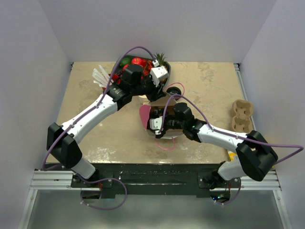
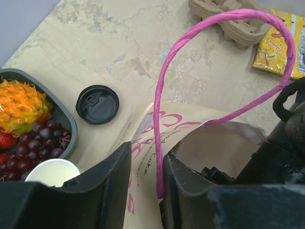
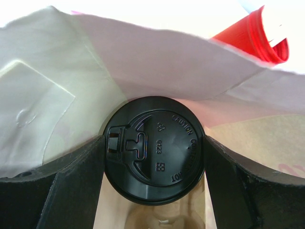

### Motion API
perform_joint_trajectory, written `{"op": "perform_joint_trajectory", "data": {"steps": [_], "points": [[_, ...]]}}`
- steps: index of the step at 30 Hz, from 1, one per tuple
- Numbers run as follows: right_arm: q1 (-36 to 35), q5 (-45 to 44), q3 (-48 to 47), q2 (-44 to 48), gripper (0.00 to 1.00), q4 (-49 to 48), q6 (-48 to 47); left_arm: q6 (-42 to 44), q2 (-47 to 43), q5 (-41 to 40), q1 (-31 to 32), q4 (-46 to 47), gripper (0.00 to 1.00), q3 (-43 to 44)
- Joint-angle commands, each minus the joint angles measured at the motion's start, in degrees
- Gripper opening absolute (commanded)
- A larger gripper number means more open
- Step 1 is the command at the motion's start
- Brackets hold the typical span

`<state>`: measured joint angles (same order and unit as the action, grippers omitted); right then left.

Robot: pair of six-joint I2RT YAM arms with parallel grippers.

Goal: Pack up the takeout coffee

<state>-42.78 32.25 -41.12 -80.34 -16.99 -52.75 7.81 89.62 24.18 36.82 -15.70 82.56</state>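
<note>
The takeout coffee shows in the right wrist view as a round black lid (image 3: pixel 155 150) with the cup hidden beneath it. My right gripper (image 3: pixel 155 153) is shut on it, one finger against each side of the lid. Both are inside the paper bag (image 3: pixel 143 57), above a cardboard cup holder (image 3: pixel 162 220) on the bag's floor. In the top view the right gripper (image 1: pixel 156 124) reaches into the bag (image 1: pixel 144 113). My left gripper (image 2: pixel 147 155) is closing at the bag's rim (image 2: pixel 190 119). The paper and the pink handle (image 2: pixel 164 95) pass loosely between its fingers.
A second black lid (image 2: pixel 97 104) rests on the table beside a grey fruit tray (image 2: pixel 70 138). A lidless white cup (image 2: pixel 52 171) stands by that tray. A cardboard cup carrier (image 1: pixel 241 114) and a yellow snack packet (image 2: pixel 276 47) lie to the right. A red cup (image 3: pixel 257 36) shows past the bag.
</note>
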Motion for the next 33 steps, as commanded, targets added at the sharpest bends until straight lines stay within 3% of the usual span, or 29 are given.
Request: {"op": "perform_joint_trajectory", "data": {"steps": [1, 4, 25, 33], "points": [[-1.1, 1.5, 0.3, -1.5, 0.63, 0.3, 0.7, -1.0, 2.7, 0.5, -1.6, -1.6, 0.32, 5.5], [-1.0, 1.1, -0.5, -1.6, 0.63, 0.4, 0.9, 0.0, 4.0, 1.0, -1.8, -3.7, 0.24, 8.1], [-1.2, -6.0, -1.8, -5.1, 0.61, -1.1, -6.2, 0.4, 5.5, 5.6, -2.3, -7.1, 0.0, 8.9], [-1.2, -6.7, -3.5, -3.4, 0.61, 2.3, -9.3, -0.3, 4.9, 7.4, -3.1, -6.4, 0.0, 8.4]]}}
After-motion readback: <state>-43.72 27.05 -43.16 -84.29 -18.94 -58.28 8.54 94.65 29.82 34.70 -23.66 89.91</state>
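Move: The base of the bag's far handle and the rim it is glued to already lie between my half-open left fingers, within about 1 cm. From there the spare black lid is some 10 cm ahead, 12 cm right and 22 cm below; the white cup is about 7 cm ahead, 3 cm left and 18 cm below. My right hand holds the lidded coffee inside the bag, with the cup carrier about 8 cm under it and 2 cm to its right; that rim is roughly 10 cm ahead, level sideways and 10 cm higher. I close my left fingers on the base of the pink handle and the paper rim, pinching them while that hand stays nearly in place, easing only about 1 cm forward and back and then sinking slightly. My right hand keeps its grip on the lidded coffee and carries it about 2 cm forward inside the bag, rolling some 5 degrees near the end. ##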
